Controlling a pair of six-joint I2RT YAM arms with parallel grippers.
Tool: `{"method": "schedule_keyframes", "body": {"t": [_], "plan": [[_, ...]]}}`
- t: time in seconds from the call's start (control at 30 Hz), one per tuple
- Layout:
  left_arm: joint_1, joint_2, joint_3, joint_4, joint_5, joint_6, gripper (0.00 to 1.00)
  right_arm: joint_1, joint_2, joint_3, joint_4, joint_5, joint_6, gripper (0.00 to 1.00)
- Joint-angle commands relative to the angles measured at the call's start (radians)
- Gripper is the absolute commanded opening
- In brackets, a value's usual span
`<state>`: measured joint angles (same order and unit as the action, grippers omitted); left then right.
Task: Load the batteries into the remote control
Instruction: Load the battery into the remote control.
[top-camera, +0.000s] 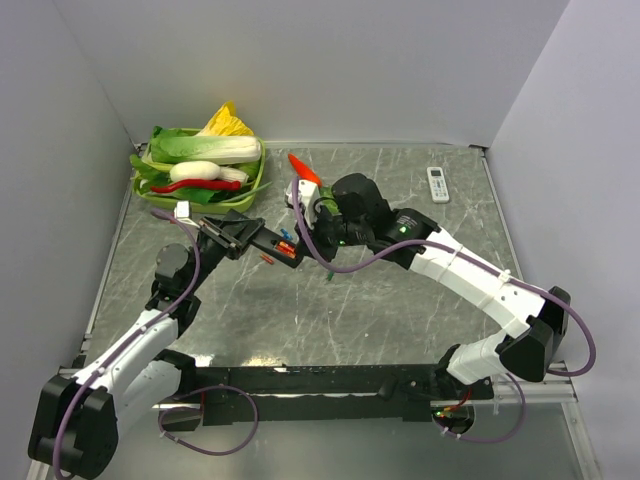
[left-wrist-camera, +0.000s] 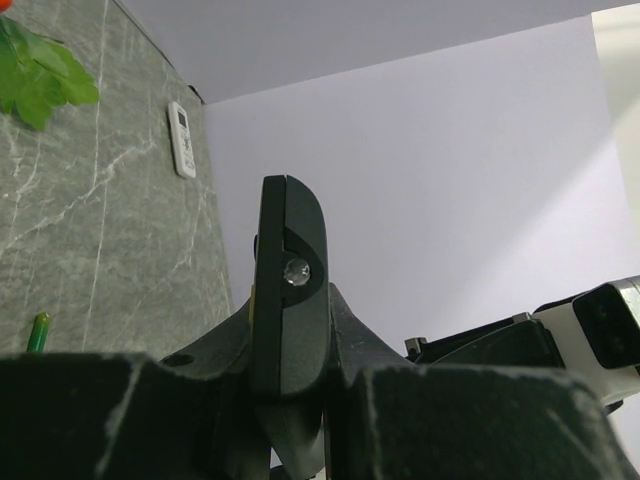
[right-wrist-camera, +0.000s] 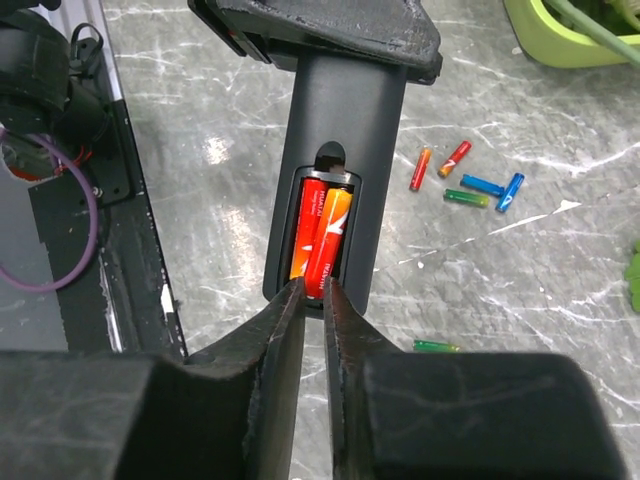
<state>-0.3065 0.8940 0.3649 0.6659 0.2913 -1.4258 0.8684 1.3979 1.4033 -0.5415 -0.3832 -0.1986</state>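
Note:
The black remote control (top-camera: 262, 240) is held above the table, clamped in my shut left gripper (top-camera: 240, 236). In the left wrist view its end (left-wrist-camera: 290, 300) stands edge-on between the fingers. In the right wrist view its back (right-wrist-camera: 340, 110) faces up with the compartment uncovered. A red battery (right-wrist-camera: 308, 225) lies in it, and an orange one (right-wrist-camera: 330, 235) rests slanted against that. My right gripper (right-wrist-camera: 313, 290) is a narrow gap open, its tips at the orange battery's near end. Several loose batteries (right-wrist-camera: 470, 185) and a green one (right-wrist-camera: 436, 347) lie on the table.
A green basket (top-camera: 150, 185) of vegetables sits at the back left, with an orange carrot (top-camera: 303, 168) beside it. A white remote (top-camera: 438, 184) lies at the back right. A black rail (top-camera: 330, 380) runs along the near edge. Walls close three sides.

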Motion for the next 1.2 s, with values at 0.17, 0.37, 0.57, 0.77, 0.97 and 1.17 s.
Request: {"method": "schedule_keyframes", "body": {"t": [0.17,0.37,0.57,0.77,0.97,1.17], "plan": [[-0.011,-0.026,0.032,0.044,0.042,-0.005,0.02,0.009,-0.022,0.097,0.009,0.038,0.067,0.29],[-0.011,-0.032,0.029,0.049,0.055,-0.015,0.02,0.006,-0.005,0.102,0.002,0.040,0.117,0.36],[-0.011,-0.032,0.016,0.092,0.074,-0.038,0.02,-0.003,0.016,0.080,0.032,0.023,0.192,0.41],[-0.011,-0.043,0.011,0.103,0.080,-0.053,0.02,-0.008,0.032,0.068,0.057,-0.013,0.257,0.43],[-0.011,-0.047,0.005,0.115,0.082,-0.073,0.02,-0.012,0.053,0.056,0.072,-0.023,0.297,0.44],[-0.011,-0.043,-0.014,0.147,0.080,-0.105,0.02,-0.034,0.061,0.036,0.081,-0.032,0.330,0.42]]}}
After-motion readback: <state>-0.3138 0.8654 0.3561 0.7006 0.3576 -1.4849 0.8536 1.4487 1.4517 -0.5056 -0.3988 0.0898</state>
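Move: The left hand still grips the remote control, its open battery compartment about 7 cm right of that gripper and 4 cm back. From the right hand, whose narrowly parted fingertips are at the compartment's outer end, the compartment's middle is about 2 cm left, 1 cm below and level fore and aft. On the table some 21 cm below the right hand, the loose battery cluster lies about 15 cm forward and 8 cm left, the green battery 9 cm forward and 8 cm right. Up first, by a good 2 cm, the right hand backs off the compartment's outer end while its fingers open to about twice their gap; it then shifts 1.5 cm left along the remote towards the left gripper and sinks again by over 1 cm, rolling some 15 degrees so its forward side dips. Meanwhile the left hand, keeping its grip, draws the remote about 2 cm back and slightly up. ##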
